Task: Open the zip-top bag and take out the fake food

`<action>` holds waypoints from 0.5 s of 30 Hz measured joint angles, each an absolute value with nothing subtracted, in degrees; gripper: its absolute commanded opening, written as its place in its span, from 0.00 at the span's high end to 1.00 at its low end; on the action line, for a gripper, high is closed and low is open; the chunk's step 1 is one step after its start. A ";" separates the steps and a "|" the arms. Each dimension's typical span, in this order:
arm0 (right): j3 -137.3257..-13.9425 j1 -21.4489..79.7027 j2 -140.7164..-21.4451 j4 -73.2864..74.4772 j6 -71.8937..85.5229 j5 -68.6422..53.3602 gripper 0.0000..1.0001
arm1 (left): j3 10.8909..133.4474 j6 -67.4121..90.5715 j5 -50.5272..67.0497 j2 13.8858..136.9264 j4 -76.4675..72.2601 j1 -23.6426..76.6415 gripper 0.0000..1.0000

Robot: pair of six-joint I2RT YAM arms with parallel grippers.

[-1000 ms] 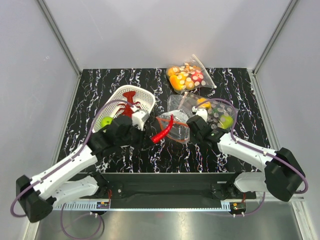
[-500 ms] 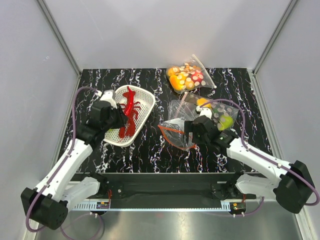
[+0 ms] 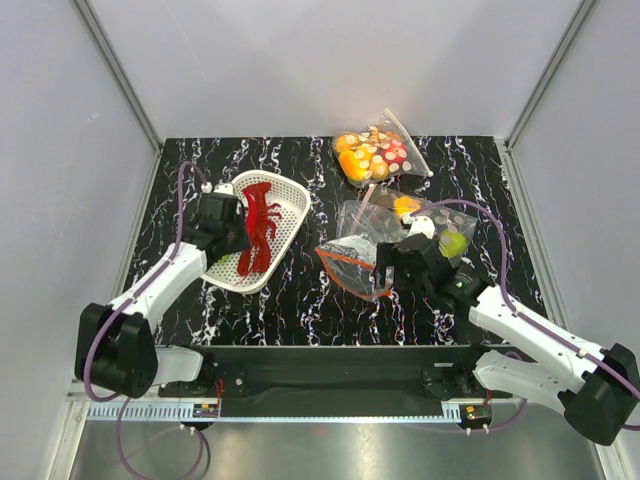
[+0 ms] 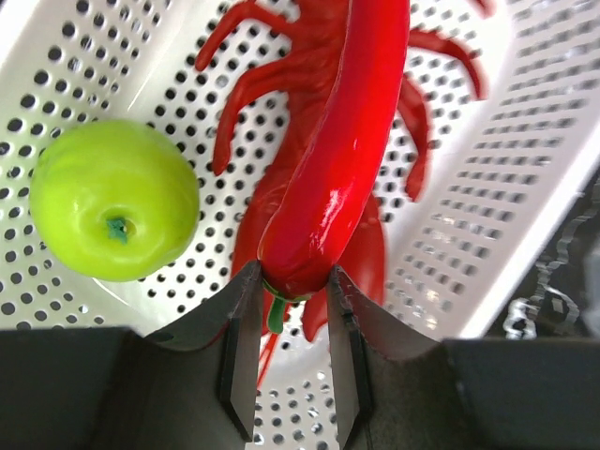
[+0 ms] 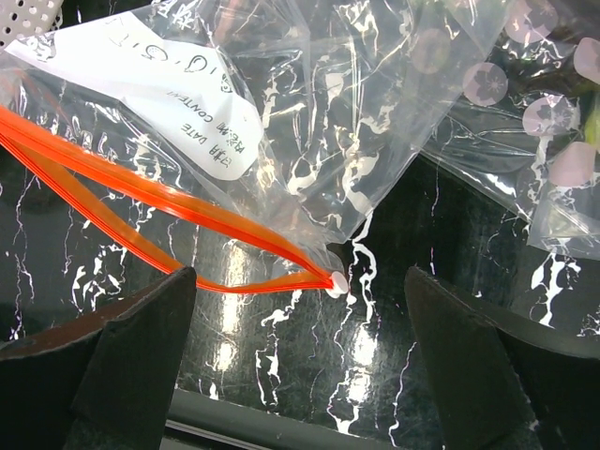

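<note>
My left gripper (image 3: pixel 237 231) hangs over the white perforated basket (image 3: pixel 291 191) and is shut on the stem end of the red chili pepper (image 4: pixel 342 141). In the left wrist view the pepper lies over the red lobster (image 4: pixel 246 86), with the green apple (image 4: pixel 114 199) beside it in the basket (image 4: pixel 525 141). The lobster (image 3: pixel 259 222) also shows in the top view. The zip-top bag (image 3: pixel 350 258) lies crumpled at mid-table, its orange-red zip strip (image 5: pixel 178 199) parted. My right gripper (image 5: pixel 300 281) is wide open around the strip's corner slider (image 5: pixel 336 279), touching nothing.
Two clear polka-dotted bags with fruit lie at the back (image 3: pixel 378 152) and the right (image 3: pixel 442 228), the latter just behind my right gripper (image 3: pixel 386 268). The table's near edge runs close below the zip-top bag.
My left arm has carried the chili pepper from the bag's mouth leftward to over the basket. My right gripper has shifted slightly toward the near edge beside the bag.
</note>
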State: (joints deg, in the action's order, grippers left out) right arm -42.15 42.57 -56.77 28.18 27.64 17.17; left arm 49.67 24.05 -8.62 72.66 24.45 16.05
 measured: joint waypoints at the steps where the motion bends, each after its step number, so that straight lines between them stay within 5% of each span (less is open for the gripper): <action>1: -42.15 42.57 -56.62 28.40 27.62 17.34 0.00 | 49.67 24.05 -9.04 73.84 24.45 15.97 1.00; 3: -42.15 42.57 -56.40 28.62 27.62 17.58 0.00 | 49.67 24.05 -9.63 75.50 24.56 15.84 0.95; 7: -42.15 42.57 -56.38 28.71 27.62 18.17 0.00 | 49.65 23.94 -9.82 76.25 24.75 15.77 0.45; 8: -42.15 42.57 -56.38 28.75 27.59 18.31 0.00 | 49.65 23.79 -9.87 76.25 24.75 15.77 0.04; 15: -42.15 42.57 -56.16 30.17 27.38 19.73 0.00 | 49.65 24.12 -10.66 75.11 26.11 15.77 0.01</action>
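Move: The red lobster, over which the held red pepper is to be laid, lies in the white basket with its middle about 6 cm ahead of the left hand, 2 cm to its right and 6 cm below. The green apple is roughly 3 cm ahead, 7 cm to the left hand's left and 5 cm below. From the right hand the lobster lies some 12 cm ahead, 31 cm to the left and 8 cm below. The red pepper, already pinched near its stem in the left gripper, is lowered about 2 cm into the basket towards the lobster, beside the green apple. There the hand stops, then its fingers spread from a third open to fully open and let go of the pepper, the hand staying low over the claws. ##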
